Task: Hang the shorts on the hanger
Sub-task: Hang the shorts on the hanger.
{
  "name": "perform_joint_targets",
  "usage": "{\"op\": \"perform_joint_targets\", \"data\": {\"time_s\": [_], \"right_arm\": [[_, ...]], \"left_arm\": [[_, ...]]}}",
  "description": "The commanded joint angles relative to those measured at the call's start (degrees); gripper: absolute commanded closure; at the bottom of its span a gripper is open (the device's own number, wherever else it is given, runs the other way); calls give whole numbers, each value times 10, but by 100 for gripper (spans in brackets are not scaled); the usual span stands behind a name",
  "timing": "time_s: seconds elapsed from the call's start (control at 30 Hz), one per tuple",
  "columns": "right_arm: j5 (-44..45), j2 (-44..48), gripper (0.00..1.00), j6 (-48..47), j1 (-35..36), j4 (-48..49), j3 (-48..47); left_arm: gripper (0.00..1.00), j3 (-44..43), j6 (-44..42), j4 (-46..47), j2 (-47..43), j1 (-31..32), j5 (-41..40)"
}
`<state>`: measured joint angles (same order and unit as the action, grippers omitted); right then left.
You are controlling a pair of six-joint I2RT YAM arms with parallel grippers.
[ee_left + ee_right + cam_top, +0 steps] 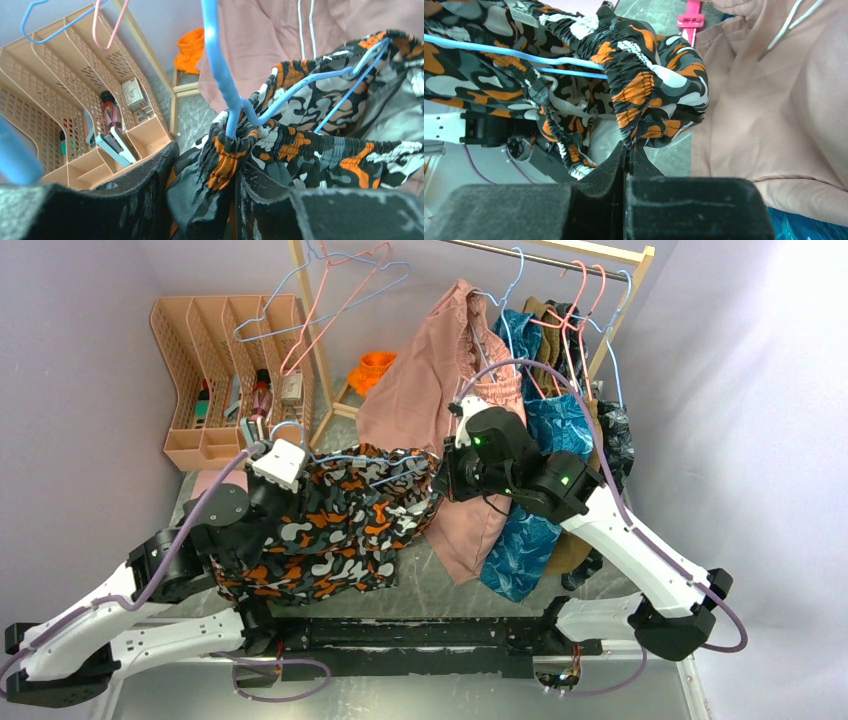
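Note:
The camouflage-print shorts [330, 525] hang stretched between my two grippers above the table. The light-blue hanger [385, 462] runs through their open waistband; its hook rises beside my left gripper [285, 462]. In the left wrist view the hanger [220, 65] dips into the bunched waistband of the shorts [300, 145], and my left gripper [207, 165] is shut on that bunch. My right gripper [440, 475] pinches the other end of the waistband. In the right wrist view its jaws [626, 150] are pressed together on the edge of the shorts [644, 85], with the hanger's wires [499, 51] crossing inside.
A dusty-pink garment [440, 400] and a blue leaf-print garment [530, 530] hang from the wooden rack [560, 255] right behind the right arm. Spare pink and blue hangers [340, 290] hang at the back left. A peach desk organizer [220, 350] stands at the far left.

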<state>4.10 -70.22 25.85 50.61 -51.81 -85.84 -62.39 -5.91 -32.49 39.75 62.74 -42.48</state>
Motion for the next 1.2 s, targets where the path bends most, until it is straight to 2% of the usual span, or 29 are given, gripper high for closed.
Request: {"op": "perform_joint_targets", "data": {"time_s": [0.0, 0.2, 0.37, 0.57, 0.67, 0.73, 0.87, 1.0, 1.1, 1.17], "right_arm": [[-42, 4, 100, -1, -3, 7, 8], [4, 34, 100, 23, -4, 72, -20], [46, 37, 100, 37, -4, 80, -48], [45, 16, 100, 23, -4, 42, -79], [37, -8, 100, 9, -4, 13, -129], [-5, -30, 100, 1, -4, 3, -179], [-112, -75, 100, 14, -4, 30, -267], [-198, -97, 100, 35, -4, 84, -270], [-208, -122, 100, 28, -3, 60, -286], [-165, -142, 100, 5, -2, 9, -351]], "left_arm": [[93, 0, -12, 70, -16, 0, -20], [93, 17, -14, 38, -25, 0, 140], [93, 29, 0, -17, -14, 0, 210], [93, 39, 0, -36, -29, 0, 212], [93, 47, -2, -39, -25, 0, 202], [93, 54, -2, -31, -15, 0, 199], [93, 72, 0, 24, 19, 0, 209], [93, 88, 17, 117, 30, 0, 237], [93, 93, 29, 173, 22, 0, 234], [93, 79, 41, 179, 17, 0, 212]]}}
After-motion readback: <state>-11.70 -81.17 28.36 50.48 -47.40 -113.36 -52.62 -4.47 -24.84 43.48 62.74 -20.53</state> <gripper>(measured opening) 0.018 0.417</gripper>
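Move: The hanger's hook stands about 4 cm ahead of, 2 cm left of and 6 cm above the left gripper, which already pinches the bunched waistband there. From the right gripper, shut on the waistband's other side, the hook is about 2 cm ahead, 24 cm left and 9 cm up. The hanger's right end, tucked in the waistband, is some 3 cm left of the right gripper and 1 cm ahead; the pink trousers hang roughly 18 cm ahead, 1 cm right and 12 cm lower. Keep both pinches on the waistband. Raise the right gripper about 15 cm, adding some 7 cm to its left in the second half while rolling its left side up and turning a little counter-clockwise. After a slight initial lift, bring the left gripper right and down, a little back, turning it about 20 degrees clockwise, to close the sideways gap between the hands. ##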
